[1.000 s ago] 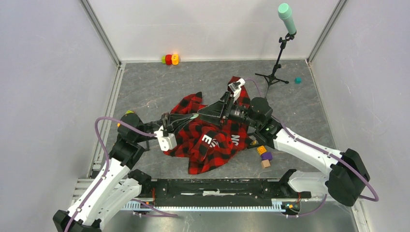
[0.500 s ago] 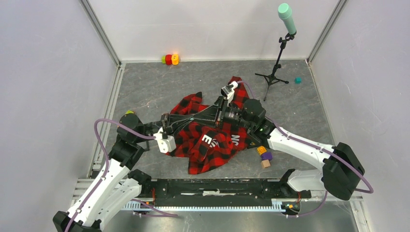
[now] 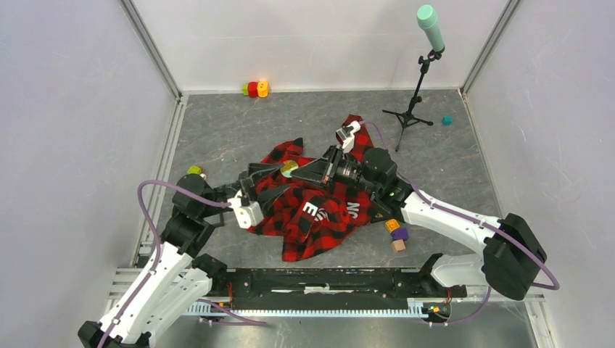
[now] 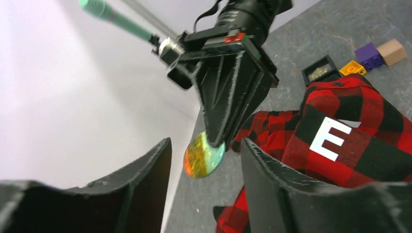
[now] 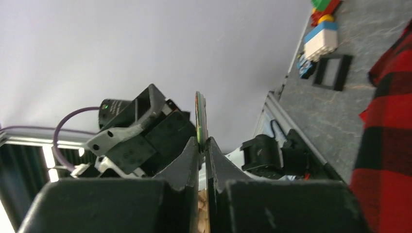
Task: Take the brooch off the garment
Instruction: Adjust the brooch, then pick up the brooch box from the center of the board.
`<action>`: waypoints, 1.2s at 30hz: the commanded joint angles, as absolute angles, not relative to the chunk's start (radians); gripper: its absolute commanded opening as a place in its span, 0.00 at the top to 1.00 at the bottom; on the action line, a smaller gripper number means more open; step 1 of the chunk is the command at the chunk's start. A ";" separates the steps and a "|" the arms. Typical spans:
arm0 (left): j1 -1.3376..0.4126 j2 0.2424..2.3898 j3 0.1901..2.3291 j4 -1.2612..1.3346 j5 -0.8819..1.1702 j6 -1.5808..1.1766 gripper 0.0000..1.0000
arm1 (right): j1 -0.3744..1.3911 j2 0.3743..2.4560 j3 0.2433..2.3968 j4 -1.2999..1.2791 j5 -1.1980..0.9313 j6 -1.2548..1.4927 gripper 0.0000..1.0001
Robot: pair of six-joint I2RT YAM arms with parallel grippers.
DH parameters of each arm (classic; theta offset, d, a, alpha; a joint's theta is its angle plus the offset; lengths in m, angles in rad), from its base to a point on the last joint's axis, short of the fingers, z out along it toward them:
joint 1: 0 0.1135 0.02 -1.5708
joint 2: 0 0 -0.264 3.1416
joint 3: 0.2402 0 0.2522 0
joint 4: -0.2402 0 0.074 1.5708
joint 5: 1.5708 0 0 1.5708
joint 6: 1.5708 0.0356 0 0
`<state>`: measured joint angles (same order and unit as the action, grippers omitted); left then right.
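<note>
The garment (image 3: 319,217), a red-and-black check shirt with white letters, lies crumpled mid-table, also seen at lower right in the left wrist view (image 4: 350,141) and at the right edge of the right wrist view (image 5: 388,145). The brooch (image 3: 289,168) is a round iridescent green-orange disc held in the air above the shirt's left edge. My right gripper (image 3: 294,172) is shut on its rim; the brooch (image 5: 200,116) shows edge-on between the closed tips (image 5: 204,143). My left gripper (image 4: 205,145) is open, its fingers either side of the brooch (image 4: 204,155) without touching.
A microphone stand (image 3: 417,80) rises at back right, a teal cube (image 3: 447,120) beside it. Coloured blocks (image 3: 254,88) sit by the back wall, more blocks (image 3: 397,232) right of the shirt, and a small black tray (image 4: 319,70) near them. A yellow-green block (image 3: 194,170) lies at left.
The left gripper has opened and drawn back a little to the left. The right gripper has closed on the brooch, which now shows between the two grippers.
</note>
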<state>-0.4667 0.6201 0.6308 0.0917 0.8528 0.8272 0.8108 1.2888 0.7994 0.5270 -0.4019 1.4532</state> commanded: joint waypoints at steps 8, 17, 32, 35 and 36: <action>-0.468 0.625 0.775 -0.168 0.091 -0.065 0.16 | 0.745 1.178 0.745 0.376 -0.101 1.005 1.00; -0.467 0.864 0.950 -0.725 -0.421 -0.521 0.00 | 0.728 1.139 0.733 0.363 -0.194 0.656 1.00; -0.201 1.035 0.811 -0.878 -0.540 -1.004 0.00 | 0.595 1.104 0.618 0.510 -0.527 0.615 1.00; -0.113 1.037 0.766 -0.909 -0.492 -1.177 0.00 | 0.583 1.095 0.598 0.521 -0.555 0.622 1.00; -0.070 1.051 0.760 -0.925 -0.464 -1.236 0.00 | 0.583 1.091 0.586 0.531 -0.555 0.626 1.00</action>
<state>-0.1703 1.0546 0.7933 -0.8761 -0.5087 -0.9352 0.5926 1.1255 0.6136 0.4335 -0.4641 0.6430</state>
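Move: The brooch stands pinched in the right fingertips, its middle about 3 cm left of that hand and 1 cm ahead; from the opened left hand it lies some 3 cm right and 2 cm ahead, at much the same height. The garment's middle is roughly 29 cm below the right hand, 3 cm right and 2 cm back. From the left hand, the empty black frame sits about 26 cm left, 5 cm back and 31 cm down, with the white-blue block 32 cm left, level fore-and-aft and equally low. The brooch, already free of the left fingers, stays pinched by the right hand, which carries it forward, right and down over the garment, about 8 cm right and as far down, while the fingers tip down and roll. The left hand first backs off forward-left, then sweeps left and sinks towards the black frame, some 24 cm left in all, opening fully and swinging from pointing right to pointing mostly down. ##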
